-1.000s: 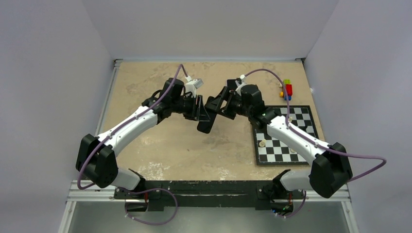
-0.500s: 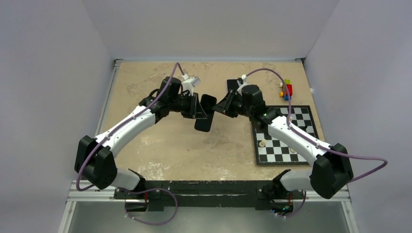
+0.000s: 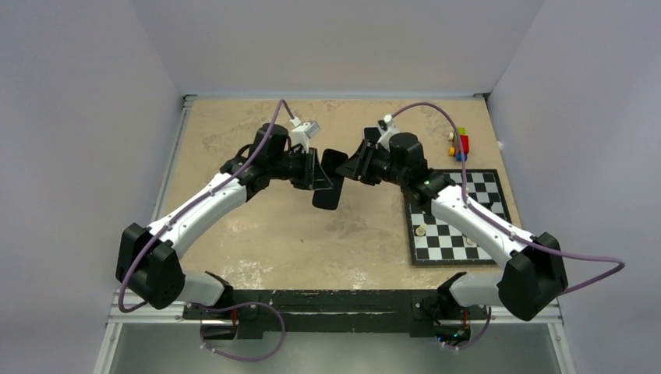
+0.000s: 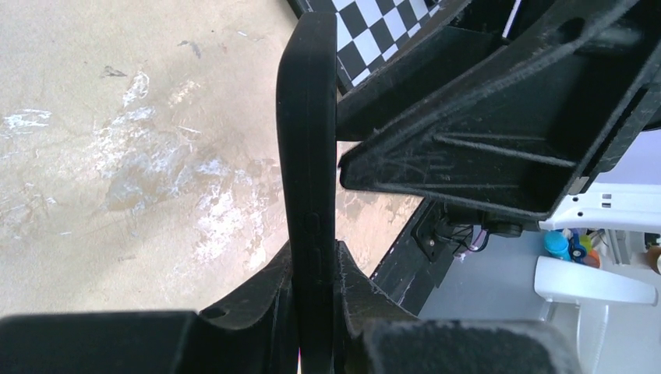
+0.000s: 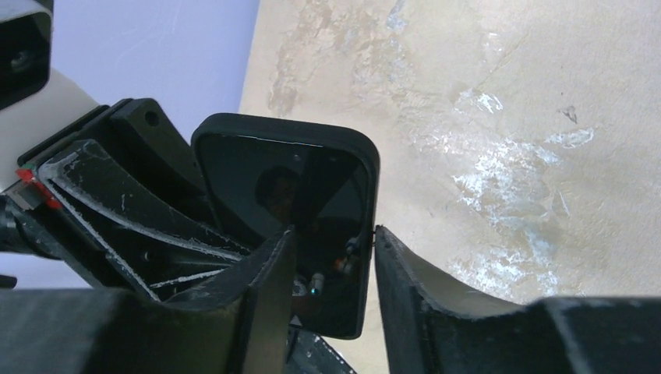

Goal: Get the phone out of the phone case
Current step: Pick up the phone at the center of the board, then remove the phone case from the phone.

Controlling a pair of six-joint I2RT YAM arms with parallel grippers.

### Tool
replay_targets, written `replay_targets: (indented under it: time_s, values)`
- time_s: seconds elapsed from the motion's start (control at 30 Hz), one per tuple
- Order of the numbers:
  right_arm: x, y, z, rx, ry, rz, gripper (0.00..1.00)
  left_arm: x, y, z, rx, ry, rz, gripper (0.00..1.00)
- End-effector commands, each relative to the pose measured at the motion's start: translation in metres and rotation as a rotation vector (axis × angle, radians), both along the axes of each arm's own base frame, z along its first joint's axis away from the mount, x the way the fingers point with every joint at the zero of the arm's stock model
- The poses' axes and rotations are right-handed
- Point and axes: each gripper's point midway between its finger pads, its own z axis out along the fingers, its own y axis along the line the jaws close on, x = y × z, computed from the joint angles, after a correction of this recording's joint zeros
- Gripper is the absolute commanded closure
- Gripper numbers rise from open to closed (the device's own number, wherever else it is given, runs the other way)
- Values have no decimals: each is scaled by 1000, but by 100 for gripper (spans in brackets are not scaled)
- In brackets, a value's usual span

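The phone (image 5: 281,179), dark screen showing, sits inside its black phone case (image 3: 329,187) and is held above the table between the two arms. My left gripper (image 4: 313,249) is shut on the case (image 4: 308,117), which stands edge-on between its fingers. My right gripper (image 5: 334,234) is part open around the case's far side edge. One of its fingers (image 5: 269,273) lies across the screen and the other finger (image 5: 405,273) touches the case's rim (image 5: 372,195). In the top view the right gripper (image 3: 348,165) meets the upper end of the case.
A chessboard (image 3: 460,218) with a few pale pieces (image 3: 421,231) lies at the right, under my right forearm. Coloured bricks (image 3: 461,144) sit beyond it near the back right. The black mounting rail (image 3: 327,300) runs along the near edge.
Only the left gripper has closed. The left gripper tightened on the case and the right gripper is now part open around its edge.
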Motion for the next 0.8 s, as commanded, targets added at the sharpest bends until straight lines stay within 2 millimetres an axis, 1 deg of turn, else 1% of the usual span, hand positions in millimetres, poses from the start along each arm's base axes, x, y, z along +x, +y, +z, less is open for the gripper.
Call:
replay_targets:
  time_s: [0.0, 0.03, 0.17, 0.27, 0.4, 0.5, 0.6, 0.67, 0.73, 0.77]
  values:
    - [-8, 7, 54, 56, -173, 85, 51, -9, -12, 40, -112, -129, -73, 100]
    - [-10, 5, 55, 48, -186, 93, 47, -10, -12, 44, -122, -144, -76, 100]
    - [-18, -5, 62, 61, -265, 137, 38, -16, -11, 64, -189, -237, -97, 100]
    - [-31, -13, 70, 67, -338, 184, 35, -21, -8, 78, -230, -298, -107, 100]
    - [-47, -24, 80, 53, -426, 205, 31, -25, -6, 95, -276, -377, -113, 100]
    - [-56, -27, 91, 71, -474, 216, 28, -30, -7, 103, -306, -404, -138, 100]
    - [-55, -29, 102, 67, -513, 221, 25, -39, -11, 106, -333, -401, -203, 100]
    - [-55, -27, 107, 39, -580, 271, 24, -45, -16, 107, -353, -379, -262, 100]
    - [-63, -19, 112, 28, -643, 376, 24, -51, -20, 109, -378, -360, -318, 100]
    - [-62, -19, 114, 9, -651, 393, 24, -54, -22, 108, -387, -347, -340, 100]
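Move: The phone in its case is already in the left hand's grip, edge-on between the fingers, its middle about 2 cm ahead and 1 cm right of that hand, at its height. From the right hand, half open at the phone's edge, the phone's middle lies some 4 cm left and 2 cm back, roughly level. Down on the table, about 19 cm below the right hand, a second phone lies roughly 21 cm ahead and 11 cm right, and the chessboard 35 cm right and 3 cm back. The left hand keeps its pinch on the cased phone and carries it up about 7 cm and back some 4 cm, tipping its fingers upward as it goes. The right hand rises alongside, about 8 cm up, 6 cm back and a little to the right, spreading its half-open fingers wide around the phone's near edge while they tilt up some 25 degrees and swing counter-clockwise. ##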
